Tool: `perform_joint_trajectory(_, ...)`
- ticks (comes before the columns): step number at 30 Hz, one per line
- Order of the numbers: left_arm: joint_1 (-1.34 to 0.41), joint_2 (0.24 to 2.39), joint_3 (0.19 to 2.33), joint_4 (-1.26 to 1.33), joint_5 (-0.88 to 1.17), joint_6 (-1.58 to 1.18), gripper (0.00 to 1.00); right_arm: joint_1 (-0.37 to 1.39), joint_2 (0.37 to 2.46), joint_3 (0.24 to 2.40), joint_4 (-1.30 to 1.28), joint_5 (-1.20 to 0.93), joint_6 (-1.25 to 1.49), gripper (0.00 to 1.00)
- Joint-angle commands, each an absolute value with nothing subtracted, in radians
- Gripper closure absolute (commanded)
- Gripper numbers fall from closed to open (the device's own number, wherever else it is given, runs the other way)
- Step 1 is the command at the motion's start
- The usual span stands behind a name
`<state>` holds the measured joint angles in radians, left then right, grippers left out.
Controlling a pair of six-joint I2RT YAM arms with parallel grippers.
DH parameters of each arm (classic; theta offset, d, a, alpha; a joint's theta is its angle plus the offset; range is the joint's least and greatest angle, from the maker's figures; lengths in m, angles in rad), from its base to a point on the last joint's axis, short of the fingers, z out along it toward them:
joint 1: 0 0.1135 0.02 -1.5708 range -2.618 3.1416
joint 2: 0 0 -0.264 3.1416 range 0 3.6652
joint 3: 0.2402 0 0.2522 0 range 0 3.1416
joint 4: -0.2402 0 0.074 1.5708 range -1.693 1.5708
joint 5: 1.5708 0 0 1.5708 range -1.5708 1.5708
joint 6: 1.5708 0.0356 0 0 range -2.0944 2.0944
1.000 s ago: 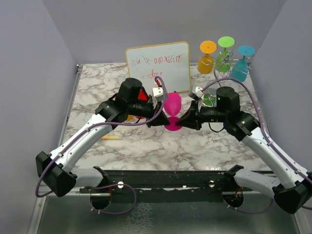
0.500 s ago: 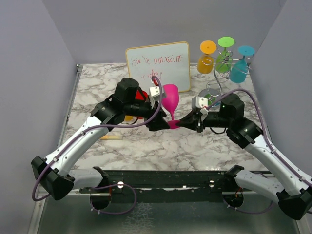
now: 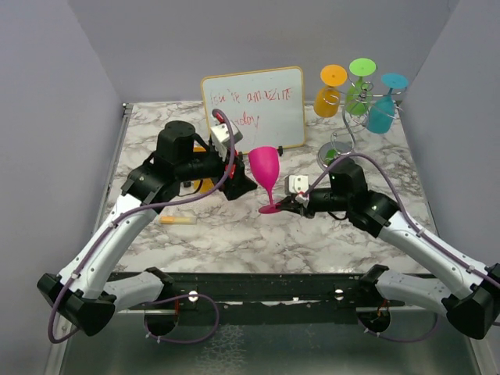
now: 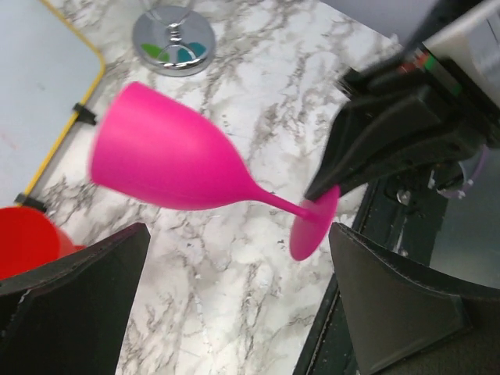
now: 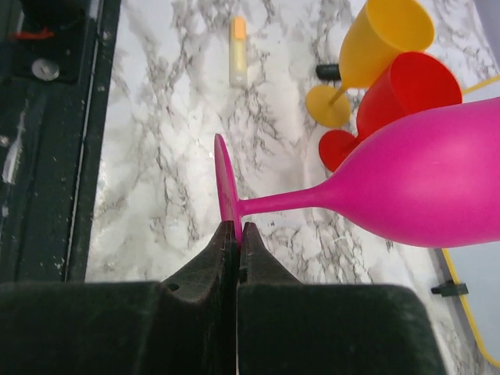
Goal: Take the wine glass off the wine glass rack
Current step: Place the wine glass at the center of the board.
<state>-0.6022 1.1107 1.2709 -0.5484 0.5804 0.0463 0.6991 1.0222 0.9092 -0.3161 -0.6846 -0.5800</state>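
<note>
A pink wine glass [image 3: 264, 166] stands nearly upright over the marble table, off the wine glass rack [image 3: 348, 129]. My right gripper [image 3: 286, 203] is shut on the rim of its round foot [image 5: 227, 187], seen edge-on in the right wrist view, where the gripper [image 5: 237, 227] pinches it. My left gripper [image 3: 243, 183] is open just left of the bowl and touches nothing; in its wrist view the gripper [image 4: 238, 234] has the pink glass [image 4: 168, 160] lying beyond the wide-apart fingers. The rack at the back right carries orange [image 3: 330, 98], green [image 3: 359, 94] and teal [image 3: 384, 109] glasses.
A whiteboard [image 3: 254, 105] leans at the back centre. A red glass [image 5: 406, 90] and a yellow glass [image 5: 383, 35] stand behind the left arm. A yellow-orange stick [image 3: 178, 220] lies at the front left. The rack's shiny base [image 4: 173, 39] sits beside the right arm.
My left gripper opened, let go of the pink glass and drew back to the left. The right gripper, shut on the foot, brought the glass down and upright.
</note>
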Motion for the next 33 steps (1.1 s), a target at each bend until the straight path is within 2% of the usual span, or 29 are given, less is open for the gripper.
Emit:
perform_joint_trajectory(1,-0.477,1.155,1.320,-0.559,0.652,-0.027,0.01,0.739,1.011,0.852,-0.311,-0.544,-0.707,0.99)
perform_joint_trajectory(6,-0.431,1.184,1.339,-0.558,0.636,-0.060,0.01,0.814,0.980,0.776,-0.228,-0.435,-0.788,0.99)
perform_joint_trajectory(8,-0.427,1.188,1.344,-0.559,0.692,-0.053,0.01,0.834,0.950,0.737,-0.171,-0.414,-0.811,1.00)
perform_joint_trajectory(16,-0.425,1.195,1.355,-0.558,0.887,0.042,0.01,0.853,0.860,0.603,-0.051,-0.441,-0.984,0.99)
perform_joint_trajectory(20,-0.426,1.214,1.387,-0.557,0.924,0.088,0.01,0.873,0.828,0.519,0.065,-0.435,-1.038,0.99)
perform_joint_trajectory(26,-0.426,1.269,1.400,-0.565,0.980,0.086,0.01,0.893,0.808,0.473,0.107,-0.408,-1.135,0.99)
perform_joint_trajectory(29,-0.425,1.269,1.389,-0.570,0.965,0.094,0.01,0.895,0.811,0.471,0.098,-0.419,-1.177,1.00)
perform_joint_trajectory(33,-0.426,1.292,1.448,-0.648,0.845,0.103,0.01,0.895,0.801,0.468,0.094,-0.441,-1.237,0.99)
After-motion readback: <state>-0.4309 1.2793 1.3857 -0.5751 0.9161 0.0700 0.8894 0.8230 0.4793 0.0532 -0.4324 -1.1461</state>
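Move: The pink wine glass, pinched by its foot in the right hand, has its middle about 6 cm ahead of that hand, 3 cm left and 7 cm above; from the open left hand it is some 5 cm right, 3 cm ahead and slightly lower. The red glass stands about 11 cm ahead and 8 cm left of the left hand, 16 cm below, with the yellow glass some 7 cm farther left of the red one. The pink glass, its bowl leaning forward, is carried down about 5 cm and swung towards upright by the right hand, which rolls some 40 degrees and keeps its pinch on the foot. Beside the bowl the wide-open left hand darts forward about 5 cm and a little left, then eases partway back, turning clockwise, without closing. ##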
